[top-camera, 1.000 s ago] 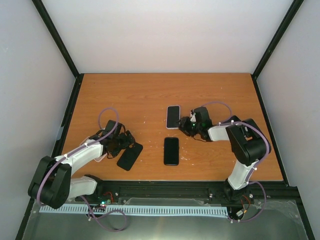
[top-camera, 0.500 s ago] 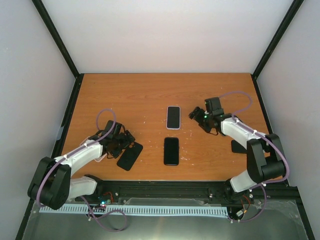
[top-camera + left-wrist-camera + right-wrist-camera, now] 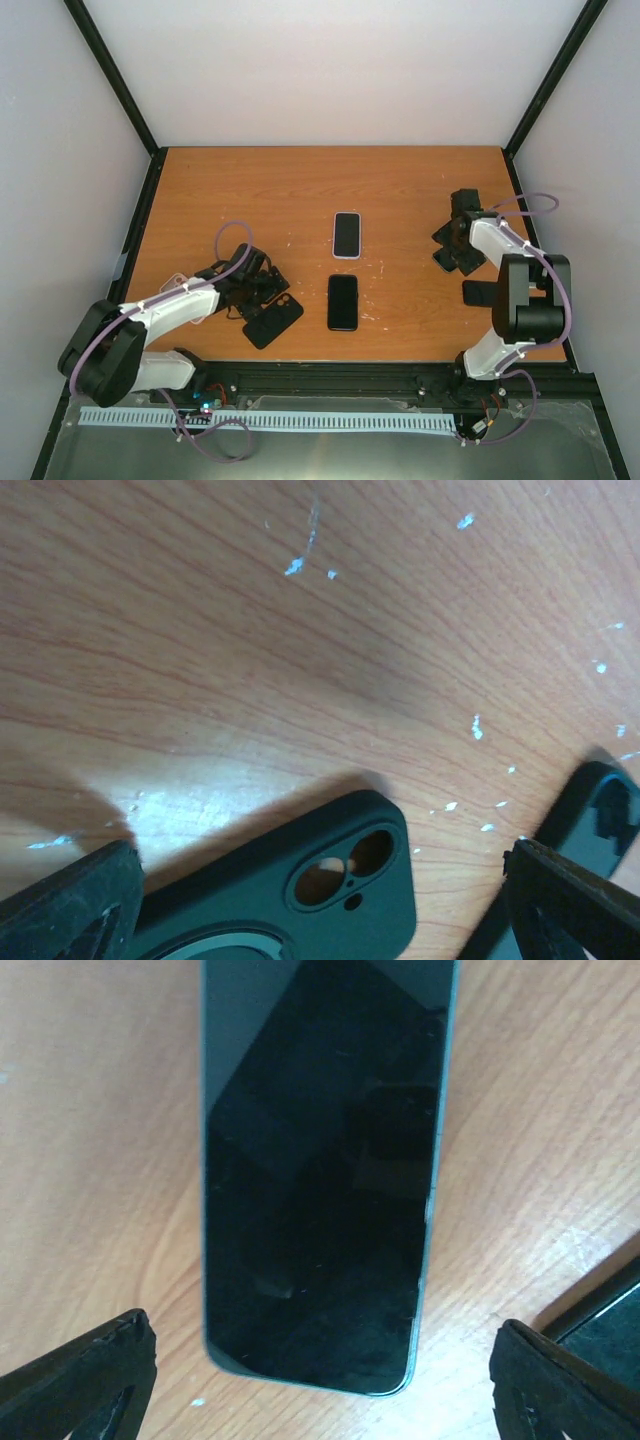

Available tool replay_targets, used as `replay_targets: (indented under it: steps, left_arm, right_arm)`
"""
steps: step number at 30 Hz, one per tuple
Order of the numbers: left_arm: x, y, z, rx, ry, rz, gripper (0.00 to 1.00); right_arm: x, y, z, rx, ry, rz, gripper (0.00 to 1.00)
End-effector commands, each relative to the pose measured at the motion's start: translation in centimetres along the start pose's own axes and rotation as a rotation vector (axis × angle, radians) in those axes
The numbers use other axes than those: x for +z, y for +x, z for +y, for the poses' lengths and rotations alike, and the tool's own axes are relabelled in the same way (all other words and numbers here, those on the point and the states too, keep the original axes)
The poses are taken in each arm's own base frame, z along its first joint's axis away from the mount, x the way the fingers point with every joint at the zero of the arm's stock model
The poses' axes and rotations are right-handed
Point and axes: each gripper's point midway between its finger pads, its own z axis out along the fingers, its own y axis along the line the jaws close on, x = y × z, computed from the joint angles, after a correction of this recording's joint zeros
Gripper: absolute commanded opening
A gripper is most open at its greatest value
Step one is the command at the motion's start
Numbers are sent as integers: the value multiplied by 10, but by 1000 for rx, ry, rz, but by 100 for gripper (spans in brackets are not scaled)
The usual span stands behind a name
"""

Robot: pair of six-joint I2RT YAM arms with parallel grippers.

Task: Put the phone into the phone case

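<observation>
A dark green phone case (image 3: 300,890) lies back up, camera cutout showing, between the fingers of my left gripper (image 3: 318,855), which is open. In the top view the case (image 3: 273,319) lies at the front left with my left gripper (image 3: 258,293) low over its far end. A black phone (image 3: 342,301) lies at the front middle. A white-edged phone (image 3: 347,234) lies behind it. My right gripper (image 3: 447,255) is at the right, open, over a dark-screened phone (image 3: 320,1180) that lies flat between its fingers, mostly hidden in the top view.
A dark flat slab (image 3: 482,293) lies at the right by the right arm; a dark corner (image 3: 610,1310) shows in the right wrist view. The black phone lies right of the case. Black frame posts bound the table.
My right arm has swung from beside the white-edged phone to the far right of the table. My left gripper has moved right, and the case has turned and shifted right.
</observation>
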Motion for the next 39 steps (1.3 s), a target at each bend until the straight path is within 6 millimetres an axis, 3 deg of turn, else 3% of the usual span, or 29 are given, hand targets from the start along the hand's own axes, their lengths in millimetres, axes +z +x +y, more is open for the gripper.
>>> replay_targets:
  steps: [1,5,15,22,28,33,36,39]
  left_arm:
    - [-7,-10,6,122,-132,-90,98]
    - [-9,-8,7,203,-197,-95,99]
    - [-18,-12,48,200,-426,-107,100]
    - [-8,15,53,212,-356,28,99]
    - [-3,51,35,269,-256,123,96]
    - [1,83,5,388,-155,185,95]
    - [3,93,-10,487,-124,196,96]
    - [6,96,-12,584,-174,184,99]
  right_arm:
    - [8,-12,-13,38,97,-23,90]
    - [20,-13,-14,47,146,14,90]
    - [43,-13,-11,53,176,73,91]
    - [44,-17,-11,56,180,57,90]
    - [47,-18,-13,69,192,51,89]
    - [51,-18,-14,67,205,52,89]
    - [51,-18,-13,60,201,52,89]
    - [50,-17,-11,54,190,55,88]
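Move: The dark phone case lies face down about 6 cm behind the left hand, roughly 1 cm to its left and 3 cm below. The black phone in the middle is about 17 cm to that hand's right and 2 cm back; the purple-cased phone 19 cm right, 16 cm ahead. The phone under the right hand is some 2 cm ahead, 2 cm right, 5 cm below; a spare phone lies 9 cm back, 10 cm right. The dark case is pushed to the right by the open left hand: the hand first sidesteps about 4 cm left, sinking slightly, then sweeps some 9 cm right while drawing back 7 cm over the case, turning clockwise, its left finger at the case's left edge. The right hand sinks 4 cm, easing slightly right and forward, then waits with open fingers astride the phone's long edges. ##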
